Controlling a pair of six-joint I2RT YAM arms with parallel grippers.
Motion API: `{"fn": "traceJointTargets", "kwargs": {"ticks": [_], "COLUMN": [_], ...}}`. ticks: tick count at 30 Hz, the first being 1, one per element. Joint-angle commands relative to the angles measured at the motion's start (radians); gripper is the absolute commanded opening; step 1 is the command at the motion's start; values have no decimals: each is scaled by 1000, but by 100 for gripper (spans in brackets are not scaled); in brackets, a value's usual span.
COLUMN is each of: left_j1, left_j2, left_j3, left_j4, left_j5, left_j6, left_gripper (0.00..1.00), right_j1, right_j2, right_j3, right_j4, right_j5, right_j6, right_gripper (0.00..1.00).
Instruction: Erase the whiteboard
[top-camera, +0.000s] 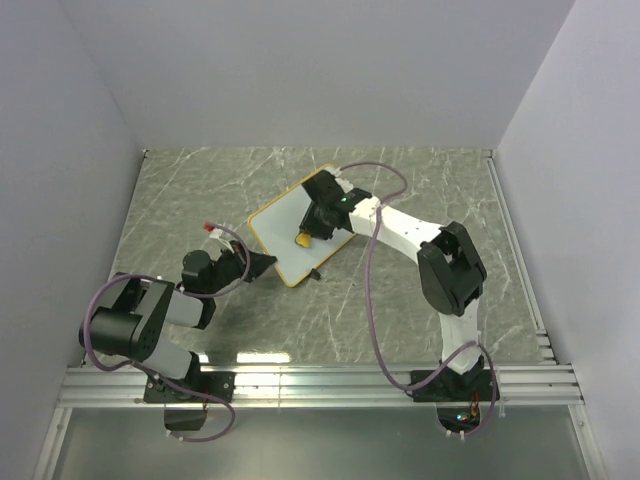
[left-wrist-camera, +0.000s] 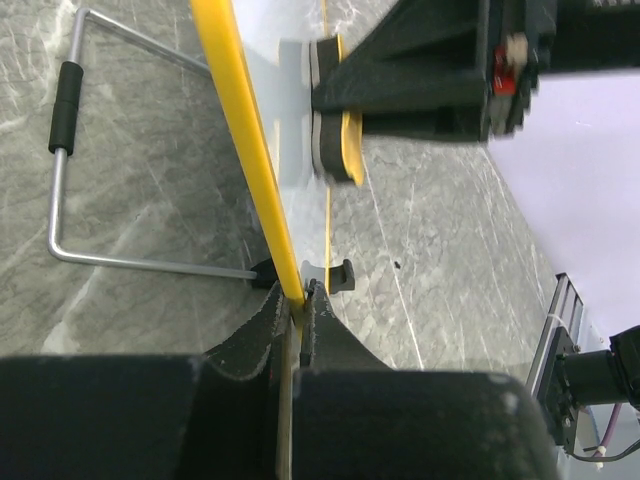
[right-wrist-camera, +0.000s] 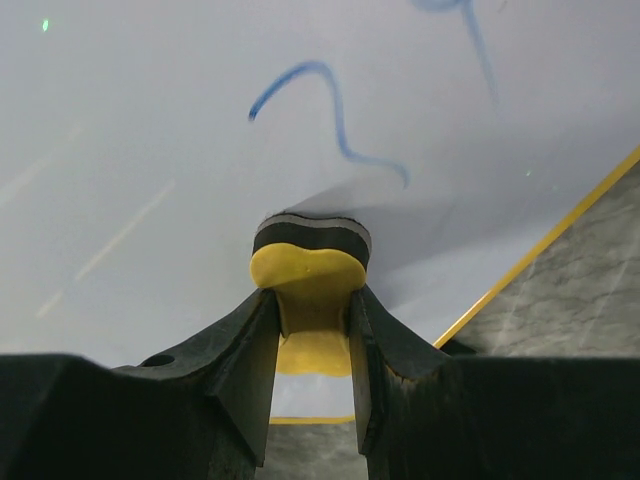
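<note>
The whiteboard, white with a yellow frame, lies tilted near the table's middle. My left gripper is shut on its near-left frame edge; in the left wrist view the yellow frame runs straight between the closed fingers. My right gripper is shut on a small yellow bone-shaped eraser whose dark pad presses on the white surface. Blue pen strokes lie just beyond the eraser. The eraser also shows from the side in the left wrist view.
A bent metal wire stand with a black sleeve sticks out behind the board. A small red-tipped plug on my left arm's wrist shows left of the board. Black feet sit at the board's edge. Metal rails border the near side, white walls the others.
</note>
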Motion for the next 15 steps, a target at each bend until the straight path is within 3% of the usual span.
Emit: {"fn": "traceJointTargets", "kwargs": {"ticks": [1, 5, 15], "left_j1": [-30, -32, -35], "left_j2": [3, 8, -9], "left_j3": [19, 14, 15], "left_j4": [90, 88, 47], "left_j5": [123, 118, 112], "left_j6": [66, 66, 81], "left_gripper": [0, 0, 0], "right_j1": [-105, -171, -240], "right_j2": [77, 131, 235], "right_j3": [83, 224, 338], "right_j4": [-9, -44, -37], "right_j5": [57, 71, 11], "right_j6": [-26, -58, -17], "right_gripper": [0, 0, 0]}}
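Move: The right hand holds the eraser on the tilted whiteboard. The nearest blue mark lies about 6 cm ahead and 2 cm right of this hand, some 2 cm lower; a second mark is about 8 cm ahead and 7 cm right. The board's far-right short edge is centred about 12 cm ahead and 10 cm right, the black clip 9 cm back and 2 cm right. From the left hand the nearest mark is some 13 cm ahead and 11 cm right, about level. Keeping its pinch on the yellow eraser, the right hand sweeps it forward and to the right along the whiteboard, roughly 14 cm in all, over the blue marks towards the far-right short edge, rising only about a centimetre on the way and easing off near the end while the wrist turns some 10 degrees clockwise. The left hand stays put with its nearly shut fingertips still on the board's yellow rim at the near-left corner, steadying it against the wipe. ##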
